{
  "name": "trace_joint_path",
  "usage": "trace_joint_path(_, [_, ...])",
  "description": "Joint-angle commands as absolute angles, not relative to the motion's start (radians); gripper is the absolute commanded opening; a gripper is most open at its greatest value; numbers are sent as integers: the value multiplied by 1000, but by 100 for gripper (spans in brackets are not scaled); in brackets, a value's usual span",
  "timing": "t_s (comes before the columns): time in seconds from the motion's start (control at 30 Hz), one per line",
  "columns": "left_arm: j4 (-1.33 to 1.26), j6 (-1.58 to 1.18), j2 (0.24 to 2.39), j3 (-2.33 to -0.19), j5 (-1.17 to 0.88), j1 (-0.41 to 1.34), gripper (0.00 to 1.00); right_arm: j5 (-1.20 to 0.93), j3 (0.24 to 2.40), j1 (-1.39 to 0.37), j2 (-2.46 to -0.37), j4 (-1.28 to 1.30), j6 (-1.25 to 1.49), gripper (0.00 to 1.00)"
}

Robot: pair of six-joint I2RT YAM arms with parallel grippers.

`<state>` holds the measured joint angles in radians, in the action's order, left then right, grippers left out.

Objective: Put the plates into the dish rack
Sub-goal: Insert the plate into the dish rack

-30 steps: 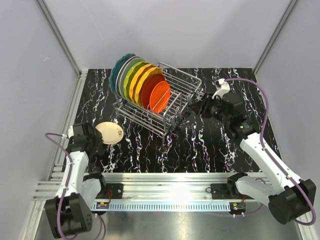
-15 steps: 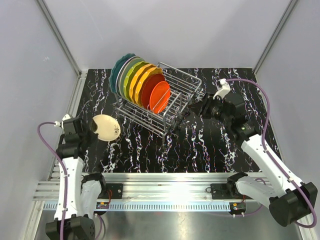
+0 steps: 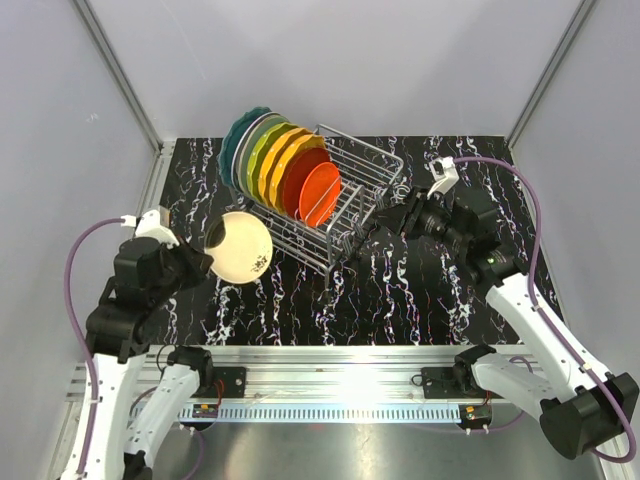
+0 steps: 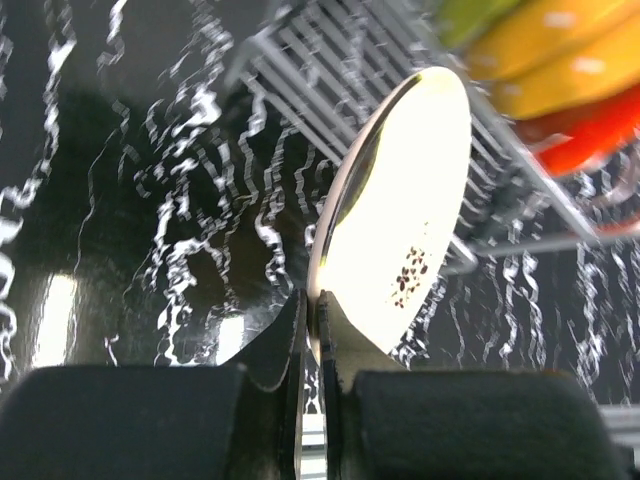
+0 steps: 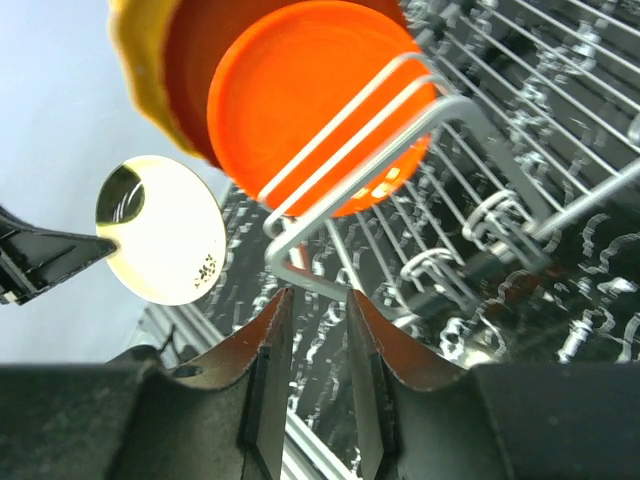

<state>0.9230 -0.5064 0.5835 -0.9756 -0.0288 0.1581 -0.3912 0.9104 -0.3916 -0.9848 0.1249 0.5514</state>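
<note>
The silver wire dish rack [image 3: 368, 188] stands at the back middle of the table, with several plates upright in its left half, from teal [image 3: 238, 138] at the far end to a small orange one [image 3: 320, 194]. My left gripper [image 3: 207, 262] is shut on the rim of a cream plate [image 3: 242, 247], held on edge in the air just left of the rack's front corner. In the left wrist view the fingertips [image 4: 312, 305] pinch the cream plate [image 4: 400, 210]. My right gripper [image 3: 393, 221] is open, its tips [image 5: 318, 298] at the rack's end wire [image 5: 330, 283], with nothing between them.
The table top is black marble [image 3: 420, 290] with white walls on three sides. An aluminium rail [image 3: 330, 360] runs along the near edge by the arm bases. In the right wrist view the rack's right half [image 5: 520, 120] holds only bare wires beside the orange plate [image 5: 310, 100].
My left arm lifted the cream plate off the table and carried it right, towards the rack. The right gripper's fingers narrowed a little and edged closer to the rack's end.
</note>
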Motion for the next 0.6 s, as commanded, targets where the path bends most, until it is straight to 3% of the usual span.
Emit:
trace_joint_path(0.0, [902,-410,597,-1086,-135,187,0,-474,924,-388,-965,9,586,35])
trace_joint_path(0.3, [901,-327,666,-1265,-254,212,0,-600,913,-390,-999,-195,658,34])
trace_joint_path(0.4, [899,-319,754,-1345,-210,247,0,-620,917,-400,-1012,-265,693,34])
trace_joint_path(0.57, [821,-354,903,-1526,-120,443,0,-638,982,-416,-1034,-236,654,34])
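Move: The cream plate, already held by its rim, has its middle about 5 cm ahead of the left hand and 6 cm to its right. The free rack slot beside the orange plate is some 20 cm ahead, 27 cm right and 12 cm below that hand; the orange plate is 23 cm ahead, 23 cm right, 10 cm lower. From the right hand, the cream plate lies roughly 31 cm left and 4 cm back, the orange plate 14 cm ahead and 14 cm left. The cream plate is carried up about 12 cm, drifting some 6 cm to the right mostly late on, its rim still pinched in the left fingers as that wrist swings about 20 degrees clockwise and tips up. The empty right hand, fingers staying part-open, rises and shifts left beside the rack, turning slightly counter-clockwise, so the gap between it and the plate narrows. ##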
